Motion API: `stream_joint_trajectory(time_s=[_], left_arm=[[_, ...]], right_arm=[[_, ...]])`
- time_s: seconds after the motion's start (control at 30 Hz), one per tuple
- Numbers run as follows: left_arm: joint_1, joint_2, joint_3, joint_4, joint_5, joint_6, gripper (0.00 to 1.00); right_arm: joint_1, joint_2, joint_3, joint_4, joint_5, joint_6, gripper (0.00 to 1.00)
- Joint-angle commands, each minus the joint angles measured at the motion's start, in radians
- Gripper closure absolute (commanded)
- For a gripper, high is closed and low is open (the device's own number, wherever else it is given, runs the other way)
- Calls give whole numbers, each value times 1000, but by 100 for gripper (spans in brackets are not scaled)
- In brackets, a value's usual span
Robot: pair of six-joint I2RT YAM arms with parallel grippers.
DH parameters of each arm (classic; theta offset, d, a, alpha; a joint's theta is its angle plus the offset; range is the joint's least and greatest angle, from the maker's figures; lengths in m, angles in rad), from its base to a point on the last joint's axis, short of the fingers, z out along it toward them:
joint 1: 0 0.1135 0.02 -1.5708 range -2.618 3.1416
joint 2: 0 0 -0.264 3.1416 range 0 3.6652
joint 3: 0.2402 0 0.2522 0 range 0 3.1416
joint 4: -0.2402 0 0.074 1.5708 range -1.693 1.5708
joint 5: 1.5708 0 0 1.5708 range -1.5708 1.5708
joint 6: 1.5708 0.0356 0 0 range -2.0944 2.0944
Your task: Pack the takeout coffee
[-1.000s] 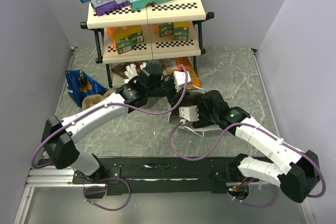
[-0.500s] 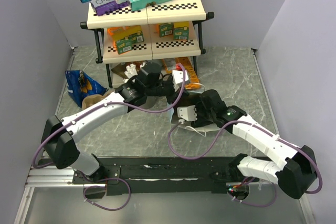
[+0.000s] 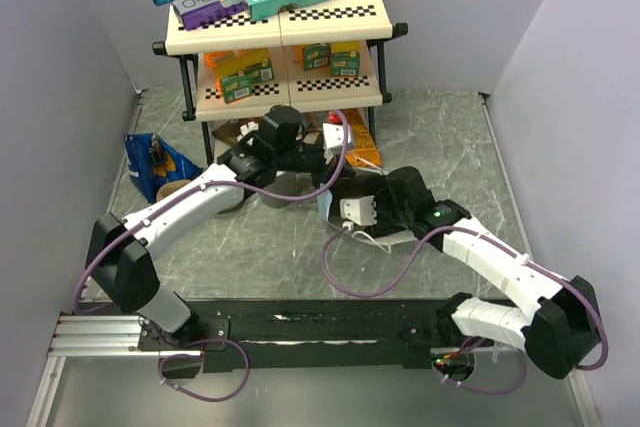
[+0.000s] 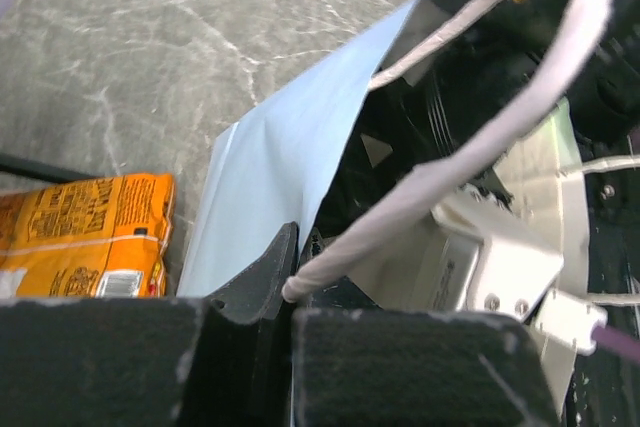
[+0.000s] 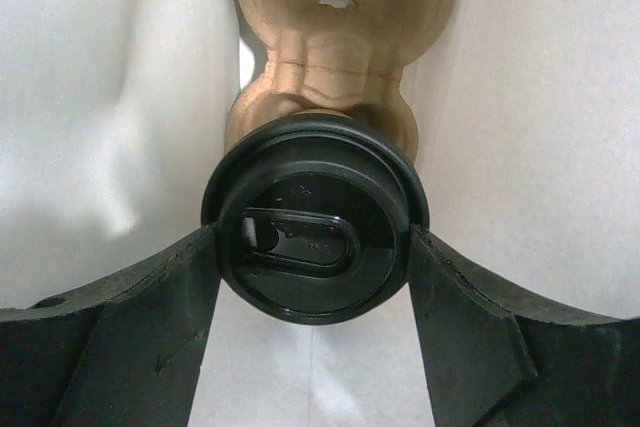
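The takeout coffee (image 5: 315,217) shows its round black lid, gripped on both sides by my right gripper (image 5: 315,247), which is shut on it. It hangs inside a white paper bag (image 5: 520,97), just in front of a brown moulded-pulp carrier (image 5: 335,47); the cup's body is hidden behind the lid. My left gripper (image 4: 290,287) is shut on the bag's white twisted handle (image 4: 470,147), holding the bag mouth up. In the top view the left gripper (image 3: 332,145) is above the bag and the right gripper (image 3: 338,205) reaches into it.
A three-tier shelf rack (image 3: 280,22) with boxes stands at the back. An orange snack pack (image 4: 85,232) lies beside the bag, near the rack's foot. A blue chip bag (image 3: 155,162) lies at the left. Grey walls close in both sides.
The left arm has barely moved, still holding the bag handle. The right gripper has moved slightly toward the rack with the coffee.
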Motion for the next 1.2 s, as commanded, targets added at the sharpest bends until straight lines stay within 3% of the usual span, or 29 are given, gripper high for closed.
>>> stream_joint_trajectory(time_s=[0.0, 0.17, 0.33, 0.4, 0.5, 0.8, 1.17], left_arm=[[0, -4, 58, -59, 142, 91, 99], [0, 6, 67, -42, 154, 102, 99], [0, 18, 90, -34, 112, 49, 55], [2, 9, 94, -33, 55, 7, 43], [2, 1, 102, -68, -38, -50, 34], [14, -28, 88, -243, -113, -218, 26], [29, -57, 88, -358, -139, -211, 23]], right_arm=[[-30, -70, -58, 71, -58, -2, 100], [-32, -109, -114, 116, -87, 18, 100], [-32, -95, -131, 160, -73, 40, 100], [-32, -93, -123, 163, -69, 57, 100], [-32, -106, -125, 167, -70, 78, 100], [-41, -171, -155, 167, -67, 101, 100], [-50, -225, -204, 186, -50, 135, 100]])
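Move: My left hand already pinches the bag's rim and handle; the bag's middle lies about 7 cm to its right, 4 cm back and 14 cm below. From that hand the orange packet is some 12 cm ahead, level sideways and 25 cm down, and the straw canister about 14 cm left, level ahead and 20 cm down. My right hand already holds the lidded coffee inside the bag; the cup carrier's middle lies roughly 5 cm left, 3 cm ahead and 10 cm below it. I open my left fingers wide and let go of the bag's rim and handle, then draw that hand off to the left and down, roughly 3 cm each way, rolling it some 20 degrees. My right hand keeps its grip round the cup's lid inside the bag, over the carrier, easing back about 1 cm as its left side rolls up about 10 degrees. ##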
